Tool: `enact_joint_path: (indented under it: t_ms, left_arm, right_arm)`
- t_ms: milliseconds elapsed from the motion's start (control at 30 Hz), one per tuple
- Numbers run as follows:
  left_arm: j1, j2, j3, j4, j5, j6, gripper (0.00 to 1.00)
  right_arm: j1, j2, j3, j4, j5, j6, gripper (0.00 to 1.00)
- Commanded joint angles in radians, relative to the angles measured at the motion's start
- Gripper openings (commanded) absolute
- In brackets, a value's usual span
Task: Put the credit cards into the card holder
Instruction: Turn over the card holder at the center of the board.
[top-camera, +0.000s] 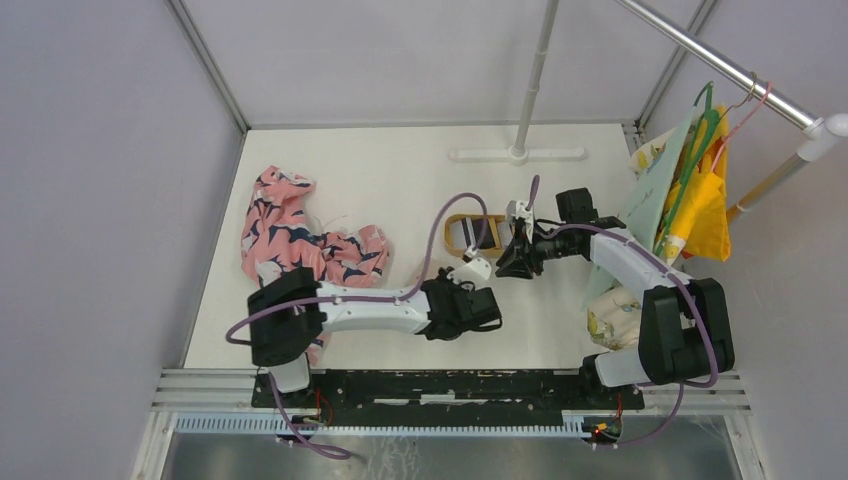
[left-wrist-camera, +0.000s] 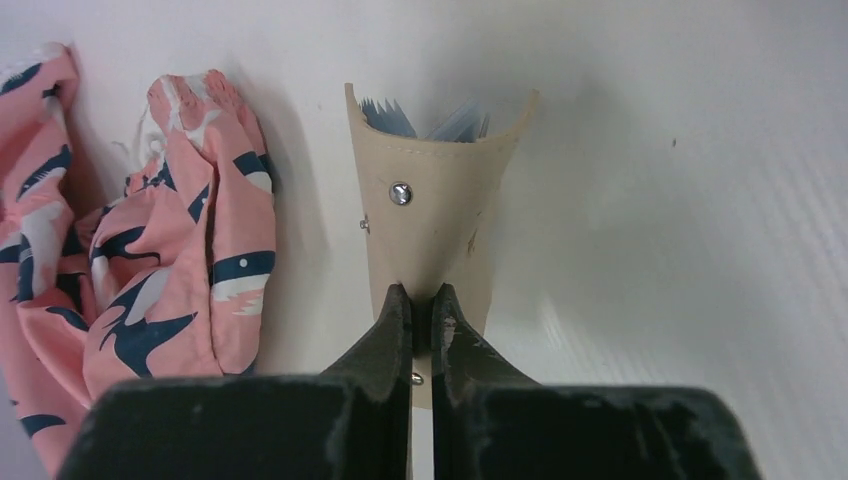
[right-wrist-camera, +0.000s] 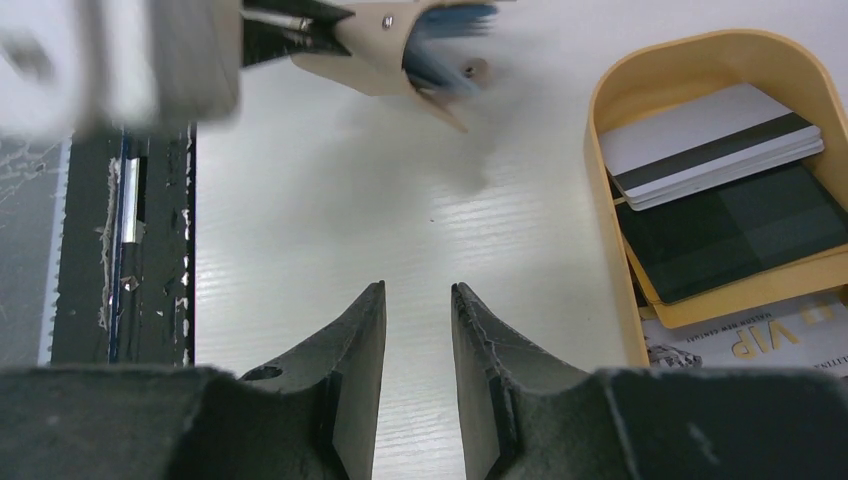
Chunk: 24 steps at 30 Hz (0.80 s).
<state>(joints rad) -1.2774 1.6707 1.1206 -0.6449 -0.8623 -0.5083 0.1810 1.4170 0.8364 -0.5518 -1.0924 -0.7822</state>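
Note:
My left gripper (left-wrist-camera: 422, 300) is shut on the lower edge of the tan card holder (left-wrist-camera: 432, 190), which stands up curved with grey-blue panels showing at its top. In the top view, the left gripper (top-camera: 478, 272) holds the card holder (top-camera: 476, 266) just in front of the wooden tray (top-camera: 452, 222). In the right wrist view, the card holder (right-wrist-camera: 385, 45) hangs at the top left. Pale credit cards (right-wrist-camera: 715, 145) and a dark one (right-wrist-camera: 735, 230) lie in the tray (right-wrist-camera: 600, 130). My right gripper (right-wrist-camera: 418, 290) is open with nothing between its fingers, right of the tray.
A pink patterned cloth (top-camera: 300, 235) lies on the left of the table, close beside the card holder (left-wrist-camera: 150, 250). Hangers with yellow and green fabric (top-camera: 700, 190) hang on the right. A pole base (top-camera: 517, 153) stands at the back. A printed card (right-wrist-camera: 760, 340) lies in the tray's other compartment.

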Motion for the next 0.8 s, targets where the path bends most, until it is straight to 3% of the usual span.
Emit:
enact_joint_path:
  t_ms: [0,133,300,433,600,767]
  left_arm:
    - [-0.054,0.135,0.103,-0.134,-0.142,0.045,0.04]
    - [-0.100,0.218,0.157,-0.141,-0.083,0.032,0.29]
    - [-0.133,0.214,0.147,-0.063,0.120,0.041,0.47]
    - [-0.135,0.158,0.092,-0.001,0.229,0.030,0.55]
    - [-0.130,0.020,0.024,0.068,0.324,0.014,0.57]
    - [-0.052,-0.226,-0.127,0.238,0.472,-0.041,0.57]
  right_arm:
    - [-0.020,-0.024,-0.008,0.042,-0.042,0.027,0.36]
    - [-0.033,-0.015,-0.008,0.045,-0.043,0.031,0.36]
    - [-0.039,-0.007,-0.008,0.043,-0.041,0.031,0.36]
    - [-0.043,-0.007,-0.008,0.042,-0.032,0.027,0.36]
    - [-0.042,-0.021,-0.014,0.033,-0.029,-0.021,0.37]
    - [0.017,-0.053,-0.050,0.037,-0.067,-0.203,0.37]
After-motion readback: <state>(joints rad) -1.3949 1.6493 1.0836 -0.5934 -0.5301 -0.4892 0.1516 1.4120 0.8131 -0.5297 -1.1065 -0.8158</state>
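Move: The left hand already pinches the card holder by its near edge; the holder's open end sticks out ahead, still off the table. The spot on the table where it is to lie is almost straight under this hand: about 7 cm below, 1 cm back and 1 cm right. The card box stands some 9 cm ahead and 7 cm right, the pink cloth's middle 22 cm left and 3 cm ahead. From the right hand the spot is about 10 cm left, 4 cm back and 8 cm below. The left fingers let the card holder go onto the table: the hand first sinks some 3 cm, rolling its left side up a little, then the fingers spread to about half open. As they open it draws back towards its base about 8 cm, drifting right and lower, tips the fingers further down, and lifts a few centimetres at the end. ##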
